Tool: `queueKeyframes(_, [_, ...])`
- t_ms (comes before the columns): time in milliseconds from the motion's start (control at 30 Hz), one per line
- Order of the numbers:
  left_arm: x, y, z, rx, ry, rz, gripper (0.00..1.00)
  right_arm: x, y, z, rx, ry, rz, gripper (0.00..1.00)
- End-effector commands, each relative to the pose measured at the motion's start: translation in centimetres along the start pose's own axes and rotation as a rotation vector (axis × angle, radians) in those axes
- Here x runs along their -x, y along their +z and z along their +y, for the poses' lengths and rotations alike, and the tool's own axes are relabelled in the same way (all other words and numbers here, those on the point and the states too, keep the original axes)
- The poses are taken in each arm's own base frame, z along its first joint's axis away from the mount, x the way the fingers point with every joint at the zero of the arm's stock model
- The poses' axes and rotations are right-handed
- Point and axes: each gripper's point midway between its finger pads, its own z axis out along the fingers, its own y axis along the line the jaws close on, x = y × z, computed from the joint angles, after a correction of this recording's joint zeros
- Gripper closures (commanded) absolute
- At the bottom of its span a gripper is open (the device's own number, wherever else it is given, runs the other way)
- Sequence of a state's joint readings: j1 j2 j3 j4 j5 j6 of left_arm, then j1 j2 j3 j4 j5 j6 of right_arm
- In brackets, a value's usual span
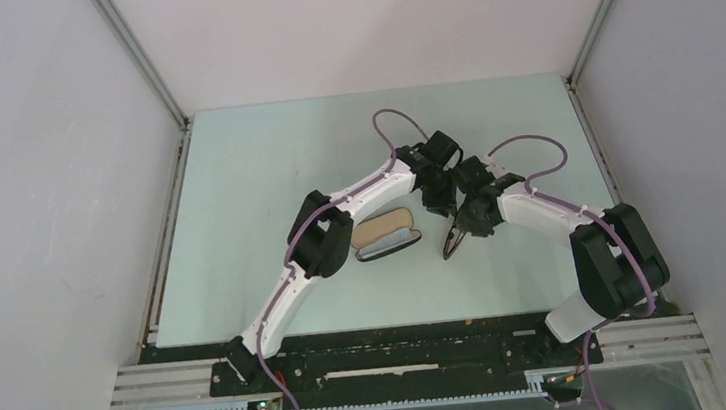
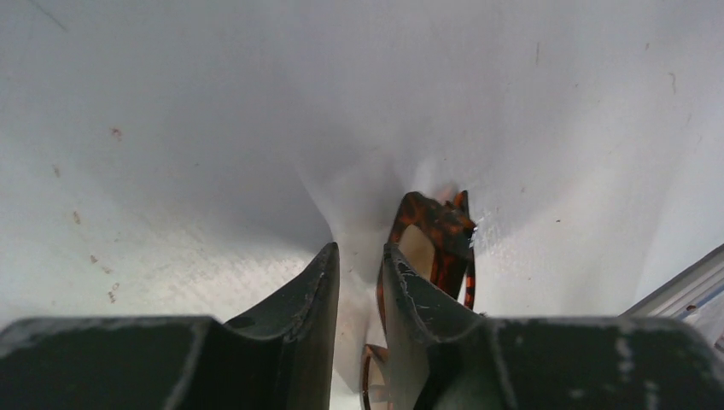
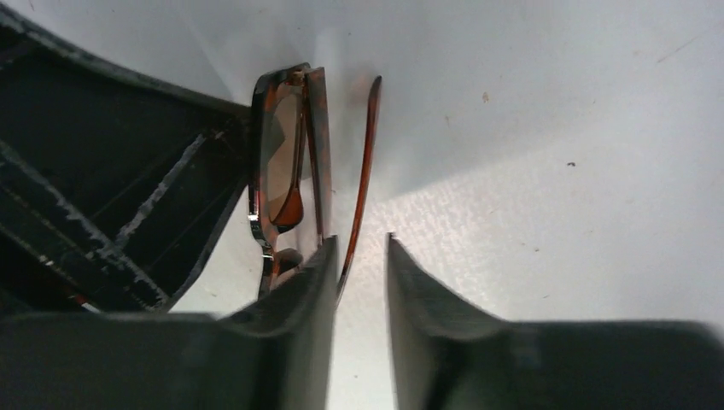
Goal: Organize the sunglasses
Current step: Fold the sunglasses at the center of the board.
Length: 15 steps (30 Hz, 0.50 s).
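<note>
The sunglasses [image 3: 286, 162], brown-framed with dark lenses, stand on edge on the table, folded. In the right wrist view one thin temple arm [image 3: 367, 154] runs into the gap of my right gripper [image 3: 360, 241], which is open, and lies along its left finger [image 3: 299, 299]. My left gripper [image 2: 359, 252] is also open, with table and part of the frame showing between its fingers. The frame [image 2: 435, 226] rests against its right finger [image 2: 418, 299] and sticks out beyond it. In the top view both grippers [image 1: 436, 201] [image 1: 455, 241] meet mid-table and mostly hide the sunglasses.
An oblong black case [image 1: 387, 235] with tan lining lies open just left of the grippers, beside the left arm's forearm. White walls enclose the pale green table [image 1: 236, 177] on three sides. Part of my right gripper shows at the right of the left wrist view.
</note>
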State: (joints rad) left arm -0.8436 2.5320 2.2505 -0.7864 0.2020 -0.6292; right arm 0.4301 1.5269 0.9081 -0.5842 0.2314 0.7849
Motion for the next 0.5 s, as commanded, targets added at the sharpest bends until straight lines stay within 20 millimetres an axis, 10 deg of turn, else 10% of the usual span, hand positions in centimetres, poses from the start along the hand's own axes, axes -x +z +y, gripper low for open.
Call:
queueKeyframes(0, [1.9,-4.0,-1.1,-0.022,-0.008,-0.096,0.70,1.5,-1.0,-0.3,0.012,-0.049,-0.051,0.56])
queueKeyframes(267, [3.7,-8.3,-2.4,-0.047,0.021,-0.182,0.68,2.3,-2.8,-0.9,0.089,-0.026,-0.079,0.49])
queueKeyframes(467, [3.9,-8.6,-1.1,-0.011,0.006,-0.181,0.70,1.9,-4.7,1.0,0.196,-0.020,-0.093,0.21])
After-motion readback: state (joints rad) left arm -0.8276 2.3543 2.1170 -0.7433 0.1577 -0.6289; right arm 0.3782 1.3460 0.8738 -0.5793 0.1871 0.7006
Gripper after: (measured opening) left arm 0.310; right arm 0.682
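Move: The sunglasses, folded, lie close under both hands: their middle is about 4 cm back and 2 cm to the right of the left hand, and a centimetre or so below it. From the right hand they lie some 3 cm left, 1 cm ahead and 2 cm down. The open glasses case with the cloth sits about 13 cm left and 4 cm back of the left hand, roughly 18 cm left and 1 cm ahead of the right. The sunglasses are left where they are as both hands draw apart and up. The right fingers spread from about a third to two thirds open, easing 1.5 cm right away from the outer temple before rising about 4 cm. The left hand slips 1.5 cm left, off the front of the frame, then lifts about 5 cm with its fingers unchanged. ##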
